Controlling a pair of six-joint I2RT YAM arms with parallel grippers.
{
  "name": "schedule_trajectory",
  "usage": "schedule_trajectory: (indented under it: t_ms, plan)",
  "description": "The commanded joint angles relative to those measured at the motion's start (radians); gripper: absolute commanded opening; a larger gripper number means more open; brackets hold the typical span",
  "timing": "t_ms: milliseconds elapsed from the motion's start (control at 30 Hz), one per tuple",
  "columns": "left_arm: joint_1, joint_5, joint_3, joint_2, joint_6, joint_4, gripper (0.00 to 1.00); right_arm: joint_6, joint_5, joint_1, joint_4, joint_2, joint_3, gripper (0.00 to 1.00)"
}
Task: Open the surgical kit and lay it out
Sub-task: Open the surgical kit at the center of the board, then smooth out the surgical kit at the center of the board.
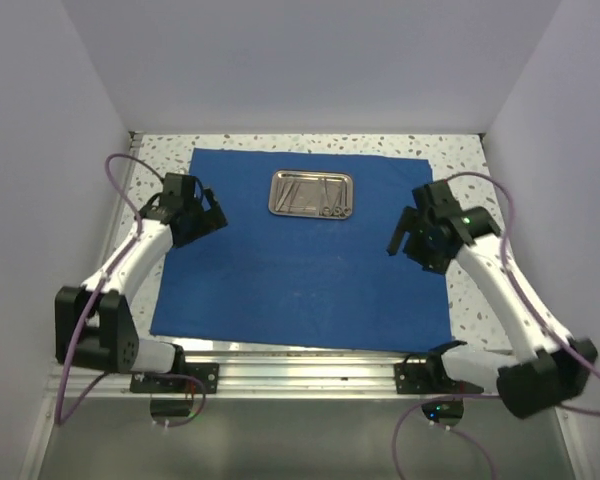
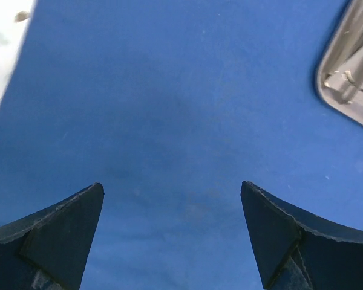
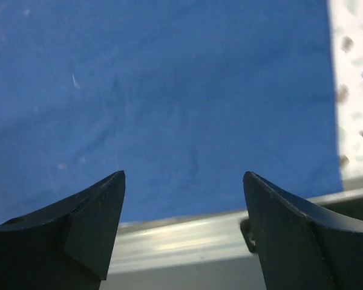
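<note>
The royal-blue cloth wrap (image 1: 300,270) of the surgical kit lies spread flat over the table. On its far middle part sits the small steel tray (image 1: 311,194) with several thin silver instruments (image 1: 320,196) inside. My left gripper (image 1: 208,212) hovers over the cloth's left part, left of the tray, open and empty. In the left wrist view the tray's corner (image 2: 351,78) shows at the upper right above the cloth (image 2: 169,121). My right gripper (image 1: 402,236) hangs over the cloth's right part, open, nothing between its fingers. Its wrist view shows the cloth (image 3: 169,96) and its near edge.
Speckled white tabletop (image 1: 470,290) shows around the cloth, also in the right wrist view (image 3: 354,72). An aluminium rail (image 1: 300,365) runs along the near edge, seen blurred in the right wrist view (image 3: 187,238). Lilac walls (image 1: 310,60) close in the back and sides.
</note>
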Motion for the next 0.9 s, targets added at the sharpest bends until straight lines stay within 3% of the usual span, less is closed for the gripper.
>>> schedule_trajectory:
  t_ms: [0,67,100,233,400,600,867]
  plan:
    - [-0.004,0.063,0.129,0.188,0.124,0.053,1.0,-0.072,-0.095,-0.067,0.235,0.215,0.048,0.72]
    - [-0.004,0.063,0.188,0.263,0.144,0.061,1.0,-0.083,-0.104,-0.13,0.266,0.29,0.113,0.45]
    - [-0.004,0.063,0.212,0.326,0.147,0.065,1.0,-0.094,-0.11,-0.144,0.277,0.329,0.134,0.41]
    - [-0.004,0.06,0.307,0.434,0.164,0.088,1.0,-0.123,-0.136,-0.161,0.39,0.497,0.228,0.39]
    - [0.009,0.018,0.305,0.557,0.115,0.033,1.0,-0.183,-0.055,-0.179,0.314,0.74,0.453,0.4]
    - [0.012,0.014,0.251,0.6,0.075,0.068,1.0,-0.242,-0.082,-0.21,0.311,1.054,0.677,0.24]
    - [0.032,0.026,0.266,0.643,-0.018,0.013,1.0,-0.213,-0.162,-0.24,0.259,1.378,1.067,0.18]
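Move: The left hand's spot on the blue cloth, left of the tray, is about 8 cm ahead, 1 cm to its right and 11 cm below; the tray lies some 16 cm ahead and 28 cm to the right. The right hand's spot, right of the tray, is roughly 31 cm ahead, 1 cm right and 17 cm down; from that hand the tray is about 28 cm ahead and 25 cm left, and the cloth's far right corner 41 cm ahead and 15 cm right. The right hand sweeps some 30 cm forward over the cloth, sinking a little, running nearly level and then dropping steeply, about 15 cm lower in all, to the stretch right of the tray while its fingers close from wide open to nearly shut. The left hand goes forward and down onto the cloth left of the tray, about 10 cm lower, tipping its open fingers more steeply downward and then staying there with the fingertips resting on the fabric. ##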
